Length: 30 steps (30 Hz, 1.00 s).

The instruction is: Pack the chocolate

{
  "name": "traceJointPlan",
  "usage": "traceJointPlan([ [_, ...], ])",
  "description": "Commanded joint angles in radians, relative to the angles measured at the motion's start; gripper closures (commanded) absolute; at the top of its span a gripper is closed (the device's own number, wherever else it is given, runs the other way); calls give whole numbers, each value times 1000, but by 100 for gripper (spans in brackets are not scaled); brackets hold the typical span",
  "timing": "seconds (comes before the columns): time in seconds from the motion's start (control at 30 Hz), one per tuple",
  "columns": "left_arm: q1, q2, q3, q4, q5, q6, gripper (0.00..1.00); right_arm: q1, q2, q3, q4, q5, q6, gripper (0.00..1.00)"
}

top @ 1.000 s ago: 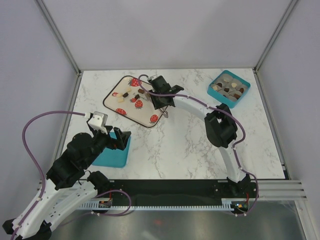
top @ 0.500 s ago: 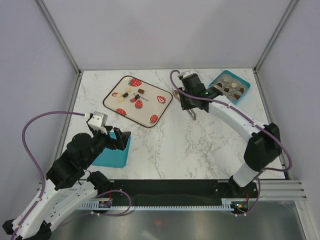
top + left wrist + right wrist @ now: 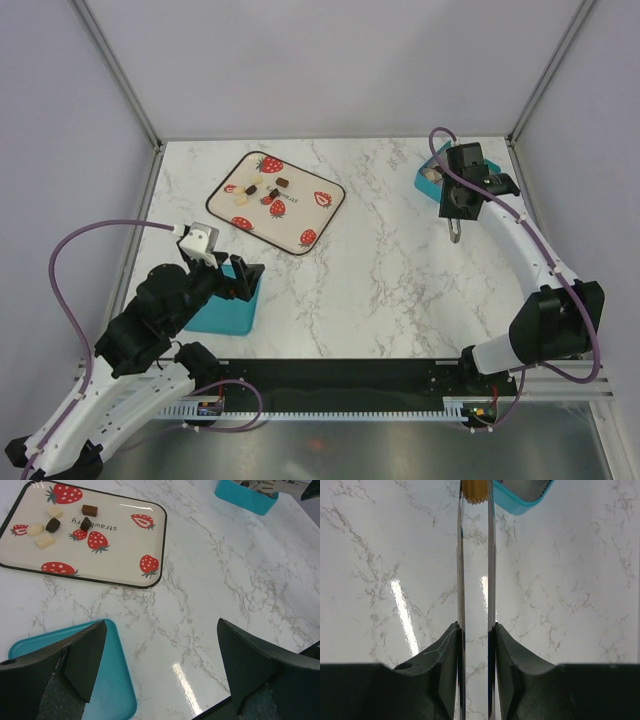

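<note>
Several small chocolate pieces (image 3: 262, 190), dark, light brown and cream, lie on the strawberry-print tray (image 3: 322, 212) at the back left. The left wrist view shows them too (image 3: 52, 525). My right gripper (image 3: 456, 205) is shut on metal tongs (image 3: 476, 570). The tongs' tips pinch one light-brown chocolate (image 3: 476, 491) right beside the near corner of the teal box (image 3: 520, 500). That box (image 3: 427, 183) holds more pieces and is mostly hidden under the right wrist. My left gripper (image 3: 160, 665) is open and empty, over the edge of a teal lid (image 3: 107, 695).
The teal lid (image 3: 225, 312) lies flat at the near left, partly under the left arm. The white marble table (image 3: 380, 280) ends at grey walls and metal posts. The right arm arches along the right side of the table.
My right arm has swung with the tongs from the tray across the table to the teal box at the back right. The left arm has stayed put.
</note>
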Motion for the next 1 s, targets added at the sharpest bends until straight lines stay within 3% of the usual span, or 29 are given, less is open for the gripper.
traceJointPlan([
  [0.0, -4, 39, -8, 50, 35, 31, 0, -22, -9, 24, -19, 35, 36, 63],
  [0.23, -4, 118, 25, 14, 21, -66, 2, -41, 35, 132, -27, 29, 99, 63],
  [0.43, -3, 99, 126, -20, -54, -322, 2, -42, 110, 292, -93, 86, 123, 63],
  [0.7, -3, 273, 400, -215, -72, -291, 0, -91, 277, 533, -290, 42, 144, 62],
  [0.83, -4, 333, 413, -232, 18, -310, 1, -130, 331, 541, -315, -15, 136, 62],
  [0.97, -4, 365, 425, -234, 9, -301, 1, -168, 368, 525, -323, -50, 130, 62],
])
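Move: The right hand holds the tongs with a brown chocolate in their tips; the middle of the blue box lies about 13 cm ahead, 1 cm left and 15 cm below. Light chocolates sit in its left side, roughly 14 cm ahead and 6 cm left of the hand. From the empty left hand the box is some 31 cm ahead, 45 cm right and 24 cm below. Right hand, tongs gripped, arcs up and about 6 cm forward, then dips rightward towards the box; left rises overall. ##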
